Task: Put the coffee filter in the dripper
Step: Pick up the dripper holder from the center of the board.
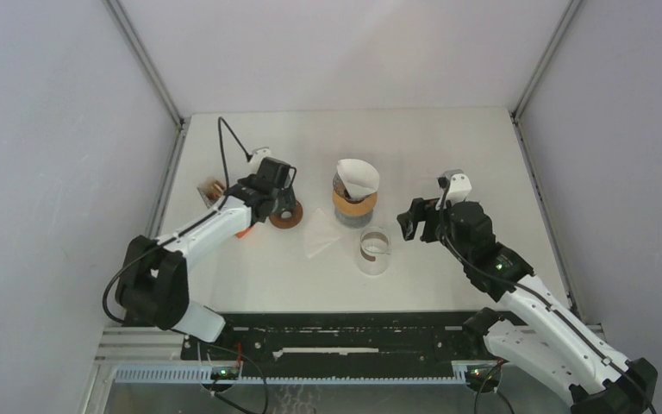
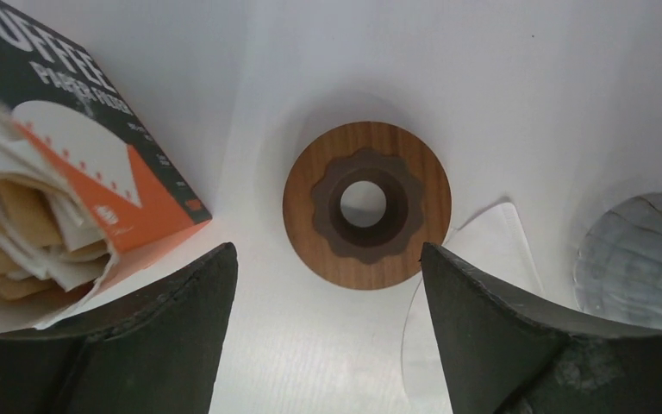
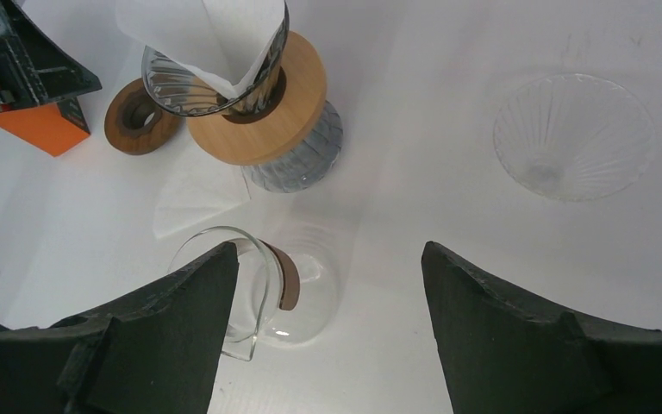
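Note:
A white paper coffee filter (image 3: 211, 39) stands opened as a cone inside the glass dripper (image 3: 168, 86), its edge rising above the rim. The dripper rests in a light wooden collar (image 3: 289, 103) on a ribbed glass base. In the top view the filter (image 1: 358, 176) is at mid-table. My right gripper (image 3: 329, 250) is open and empty, to the right of the dripper and apart from it (image 1: 409, 220). My left gripper (image 2: 326, 250) is open and empty, hovering over a dark wooden ring (image 2: 366, 204) left of the dripper.
An orange and black filter box (image 2: 78, 155) with loose filters lies at the left. A flat filter (image 3: 194, 198) lies on the table before the dripper. A clear glass server (image 3: 263, 293) stands near my right gripper's left finger. A second glass cone (image 3: 573, 134) sits at the right.

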You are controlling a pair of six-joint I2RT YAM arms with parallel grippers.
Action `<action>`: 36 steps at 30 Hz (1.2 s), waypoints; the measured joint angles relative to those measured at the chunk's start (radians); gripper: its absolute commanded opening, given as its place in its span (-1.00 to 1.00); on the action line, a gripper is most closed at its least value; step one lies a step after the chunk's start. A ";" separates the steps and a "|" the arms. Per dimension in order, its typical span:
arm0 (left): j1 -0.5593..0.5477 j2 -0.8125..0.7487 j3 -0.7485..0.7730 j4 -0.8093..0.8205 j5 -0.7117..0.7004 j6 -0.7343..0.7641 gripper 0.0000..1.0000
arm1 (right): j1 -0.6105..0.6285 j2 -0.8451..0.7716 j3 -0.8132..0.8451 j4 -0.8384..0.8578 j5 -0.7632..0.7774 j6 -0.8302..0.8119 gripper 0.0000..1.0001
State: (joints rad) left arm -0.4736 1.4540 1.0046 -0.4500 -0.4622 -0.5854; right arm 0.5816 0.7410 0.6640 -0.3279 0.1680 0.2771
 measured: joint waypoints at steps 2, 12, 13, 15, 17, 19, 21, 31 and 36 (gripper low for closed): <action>0.000 0.037 0.015 0.012 -0.004 -0.001 0.58 | -0.013 0.000 -0.004 0.005 -0.013 0.000 0.72; 0.011 0.147 0.018 0.064 0.000 -0.026 0.36 | -0.053 0.000 -0.011 0.020 -0.056 0.000 0.72; 0.014 0.158 0.018 0.073 0.003 -0.029 0.35 | -0.056 0.000 -0.011 0.021 -0.060 0.000 0.72; 0.022 0.175 0.018 0.083 0.005 -0.037 0.32 | -0.060 0.000 -0.011 0.022 -0.068 0.000 0.72; 0.031 0.191 0.018 0.093 0.014 -0.045 0.31 | -0.063 0.000 -0.011 0.022 -0.073 0.000 0.72; 0.040 0.202 0.016 0.103 0.023 -0.048 0.30 | -0.064 0.000 -0.011 0.022 -0.076 0.000 0.72; 0.048 0.210 0.015 0.109 0.029 -0.055 0.29 | -0.065 0.000 -0.011 0.022 -0.077 0.000 0.72; 0.084 0.240 -0.024 0.159 0.077 -0.076 0.13 | -0.072 0.000 -0.011 0.022 -0.084 0.000 0.72; 0.097 0.248 -0.059 0.166 0.100 -0.093 0.08 | -0.072 0.003 -0.011 0.022 -0.084 0.001 0.72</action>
State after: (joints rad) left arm -0.3771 1.7023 0.9459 -0.2836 -0.3626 -0.6788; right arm 0.5098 0.7441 0.6533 -0.3058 0.0841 0.2779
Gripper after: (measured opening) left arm 0.549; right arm 0.860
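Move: The dripper holder, the dark wooden ring lying flat, is about 10 cm below the left hand, some 2 cm to its right and 1 cm ahead. The filter box stands about 13 cm left of this hand and 2 cm ahead. The loose filter paper lies 9 cm right and 4 cm back, and the glass jar with the dripper about 18 cm right and level with it. From the right hand the holder is some 27 cm left, 11 cm ahead and 19 cm below. The left hand sinks about 9 cm onto the dripper holder, easing nearly 3 cm forward on the way and drawing back about half of that as it nears the ring, while the wrist tips some 10 degrees further down and turns slightly counter-clockwise. Its fingers close from wide to roughly half open, so that the left fingertip comes just outside the ring's left edge and the right one over the centre hole, straddling the ring's left side; whether either touches the wood yet can't be seen. ##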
